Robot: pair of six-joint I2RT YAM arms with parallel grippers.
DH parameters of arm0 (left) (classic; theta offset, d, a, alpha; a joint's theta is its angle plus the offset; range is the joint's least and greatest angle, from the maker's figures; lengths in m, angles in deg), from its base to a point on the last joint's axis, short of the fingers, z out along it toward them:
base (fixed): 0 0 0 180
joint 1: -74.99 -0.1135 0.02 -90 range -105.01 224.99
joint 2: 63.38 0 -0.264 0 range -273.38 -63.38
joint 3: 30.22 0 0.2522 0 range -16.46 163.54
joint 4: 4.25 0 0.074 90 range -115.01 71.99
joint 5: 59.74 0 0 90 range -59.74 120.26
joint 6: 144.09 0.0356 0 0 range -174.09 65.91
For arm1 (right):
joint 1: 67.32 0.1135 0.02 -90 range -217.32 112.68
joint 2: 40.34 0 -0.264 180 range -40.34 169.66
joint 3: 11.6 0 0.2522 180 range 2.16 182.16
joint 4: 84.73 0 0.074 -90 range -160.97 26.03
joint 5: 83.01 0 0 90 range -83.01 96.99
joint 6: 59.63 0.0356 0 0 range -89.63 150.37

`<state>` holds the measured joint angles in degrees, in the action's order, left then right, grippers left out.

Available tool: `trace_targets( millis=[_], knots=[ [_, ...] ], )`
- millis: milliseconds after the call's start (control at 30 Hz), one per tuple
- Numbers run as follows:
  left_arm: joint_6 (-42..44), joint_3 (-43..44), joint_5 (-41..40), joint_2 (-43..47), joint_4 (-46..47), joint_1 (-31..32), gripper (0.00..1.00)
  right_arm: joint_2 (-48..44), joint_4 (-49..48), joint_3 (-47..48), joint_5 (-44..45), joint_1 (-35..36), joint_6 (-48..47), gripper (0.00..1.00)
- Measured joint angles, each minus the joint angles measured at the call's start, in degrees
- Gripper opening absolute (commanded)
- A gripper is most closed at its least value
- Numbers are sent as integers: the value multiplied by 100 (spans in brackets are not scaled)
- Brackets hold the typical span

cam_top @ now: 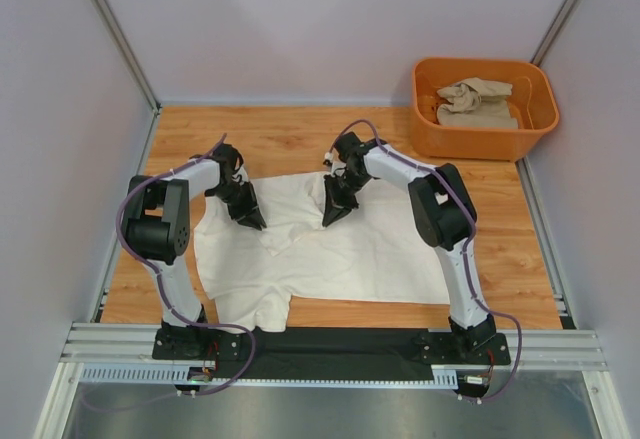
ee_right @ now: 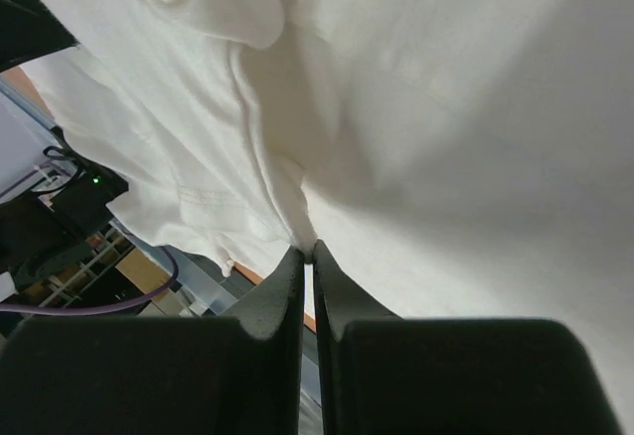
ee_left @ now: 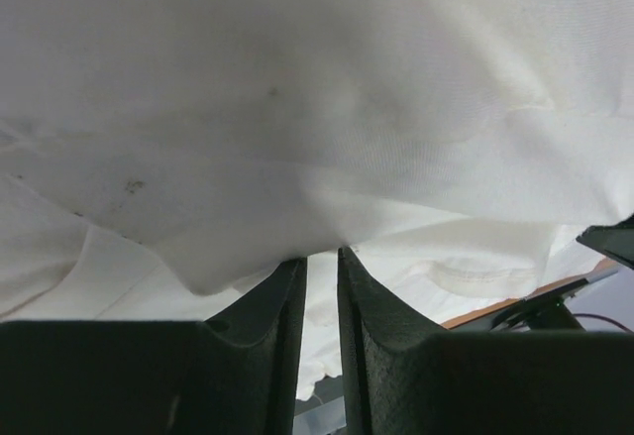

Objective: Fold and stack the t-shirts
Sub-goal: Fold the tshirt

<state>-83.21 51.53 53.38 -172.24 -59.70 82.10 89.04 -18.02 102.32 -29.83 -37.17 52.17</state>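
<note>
A cream-white t-shirt (cam_top: 360,254) lies spread on the wooden table, its far edge raised and drawn toward the near side. My left gripper (cam_top: 252,221) has just let go of that edge on the left and my right gripper (cam_top: 333,217) pinches it near the middle. In the left wrist view the left gripper (ee_left: 322,254) has a narrow gap, with the shirt (ee_left: 297,108) lying beyond its tips. The right gripper (ee_right: 308,247) is shut tight on a pinch of the same shirt (ee_right: 446,108). A sandy beige t-shirt (cam_top: 475,102) sits crumpled in the tub.
An orange plastic tub (cam_top: 480,144) stands at the back right corner of the table (cam_top: 300,134). Pale walls close in the left, right and back sides. A metal rail with the arm bases runs along the near edge.
</note>
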Motion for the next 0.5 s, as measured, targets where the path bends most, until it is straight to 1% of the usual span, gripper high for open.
trace_targets(
  millis=[67,100,167,200,233,267,300,333,400,433,467,500],
  knots=[
    [46,2,11,24,-22,0,30,70,22,4,68,-15,-155,16],
    [74,0,7,63,-50,0,31,98,44,7,136,-22,-232,19],
    [120,-4,-31,254,-125,-4,36,138,122,9,275,-31,-345,24],
    [140,-4,-61,428,-168,-15,39,144,149,9,372,-33,-396,27],
    [146,-4,-79,608,-199,-24,47,144,175,9,452,-35,-437,28],
    [173,-4,-90,874,-225,-57,50,138,192,9,496,-35,-463,30],
    [188,-4,-76,1187,-216,-136,51,120,195,7,516,-35,-474,31],
    [188,-2,-63,1419,-190,-221,57,81,164,-7,562,-35,-450,34],
    [208,9,-28,1869,-59,-546,64,-76,-31,-151,669,-35,-341,42],
    [205,31,-13,1993,22,-743,68,-221,-188,-280,717,-35,-197,45],
    [210,111,0,2017,63,-920,69,-365,-391,-402,761,-35,-46,50],
    [212,232,0,1939,107,-1088,70,-509,-656,-527,782,-46,162,52]
  ],
)
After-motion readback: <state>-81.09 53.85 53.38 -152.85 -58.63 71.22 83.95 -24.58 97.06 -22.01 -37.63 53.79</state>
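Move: The left hand stands on the folded-in edge of the shirt; the shirt's far left corner lies about 10 cm ahead and 11 cm to its left, about 1 cm lower. The right hand still pinches the tip of the folded sleeve, and the landing place on the shirt body lies level with it, some 2 cm to its right and 2 cm below. The fold's near corner is about 6 cm back and 11 cm to the right hand's left, some 3 cm lower. The right hand draws the pinched sleeve tip about 2 cm to the right and down onto the shirt body while its fingers spread to about half open and free it, then lifts roughly 2 cm and edges forward over the cloth. Meanwhile the left hand comes off the folded edge, rising about 12 cm and swinging left and forward towards the shirt's far left corner, its fingers opening wide and the wrist tilting up some 25 degrees. ##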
